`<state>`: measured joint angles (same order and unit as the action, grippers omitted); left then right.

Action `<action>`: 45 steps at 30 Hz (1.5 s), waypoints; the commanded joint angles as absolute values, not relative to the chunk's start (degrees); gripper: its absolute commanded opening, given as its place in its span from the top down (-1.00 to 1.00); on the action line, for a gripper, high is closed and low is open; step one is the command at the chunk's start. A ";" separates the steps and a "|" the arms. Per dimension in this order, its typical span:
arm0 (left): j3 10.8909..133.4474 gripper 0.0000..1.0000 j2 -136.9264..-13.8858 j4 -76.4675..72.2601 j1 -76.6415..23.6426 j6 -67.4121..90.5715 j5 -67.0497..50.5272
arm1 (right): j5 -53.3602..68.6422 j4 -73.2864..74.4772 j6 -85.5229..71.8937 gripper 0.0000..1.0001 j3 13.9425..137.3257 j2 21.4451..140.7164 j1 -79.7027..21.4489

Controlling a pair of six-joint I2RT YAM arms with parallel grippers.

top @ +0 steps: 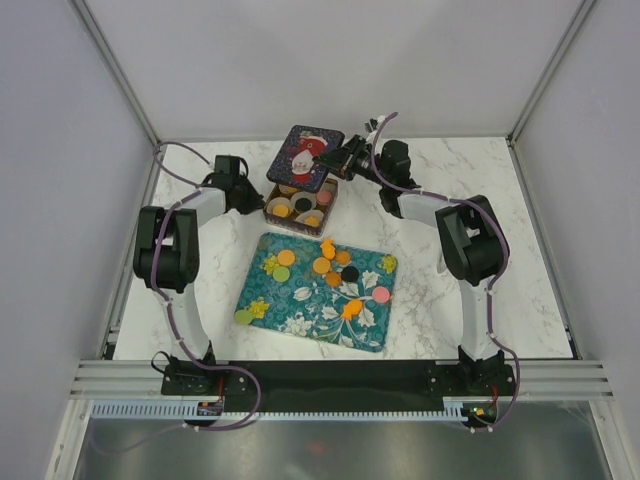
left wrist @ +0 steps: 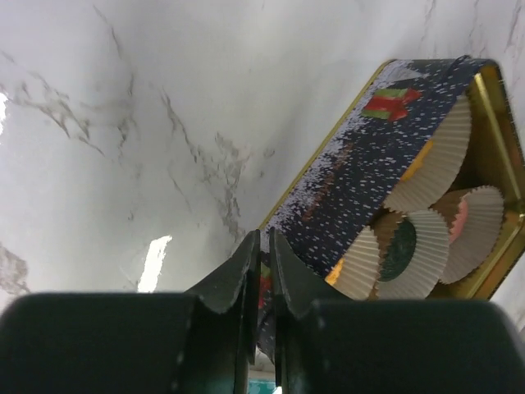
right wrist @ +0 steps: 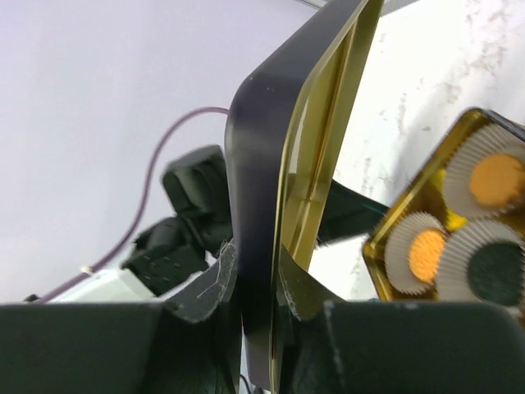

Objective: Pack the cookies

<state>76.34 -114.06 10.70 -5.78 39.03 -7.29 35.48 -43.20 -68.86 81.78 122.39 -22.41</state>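
Observation:
Several loose cookies, mostly orange [top: 328,262], with a black one [top: 350,273], a pink one [top: 381,294] and two green ones [top: 243,316], lie on a teal floral tray [top: 300,320]. Behind it stands an open tin [top: 333,203] holding cookies in white paper cups. My right gripper [top: 327,158] is shut on the tin's dark blue lid [top: 303,155] and holds it tilted above the tin; in the right wrist view the lid [right wrist: 262,164] stands edge-on between the jaws [right wrist: 256,263]. My left gripper [top: 257,203] is shut and empty, its tips [left wrist: 264,238] at the tin's outer wall [left wrist: 353,164].
In the right wrist view the tin's gold rim [right wrist: 373,246] shows cups with orange cookies [right wrist: 496,179] and a dark one [right wrist: 495,275]. The left arm [right wrist: 189,213] is close beside the lid. White walls enclose the marble table [top: 450,290].

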 commanded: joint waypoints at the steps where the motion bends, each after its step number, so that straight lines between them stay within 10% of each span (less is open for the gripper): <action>1: 72.78 0.70 -111.90 6.42 -7.90 42.71 -5.71 | 37.35 -56.07 -74.97 0.91 82.18 122.78 -21.10; 26: 63.98 0.46 -98.27 8.96 -5.01 42.37 -3.24 | 47.01 -65.48 -85.25 0.89 82.61 131.92 -18.72; 45: 77.16 -0.56 -107.91 4.40 -3.43 39.29 -28.81 | 55.99 -54.06 -77.52 0.85 84.37 134.65 -18.90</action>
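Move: The cookie box lies with its middle about 11 cm to the right of the left hand, level with it and slightly lower; the almost shut fingers are at its left corner. The lid hangs 11 cm right of that hand and some 16 cm higher. An orange star cookie lies 11 cm back and 17 cm right. From the right hand, the box is about 7 cm left and 19 cm below, and the held lid's middle 6 cm left. Push the box's left corner right and back with the left fingertips, about 5 cm, to square it, then draw them off to the left, rise roughly 9 cm and open wide while swinging forward and right again beside the lid. Keep the right grip on the lid's edge; after a small lift, lower it towards the box, turning it slightly counter-clockwise. ##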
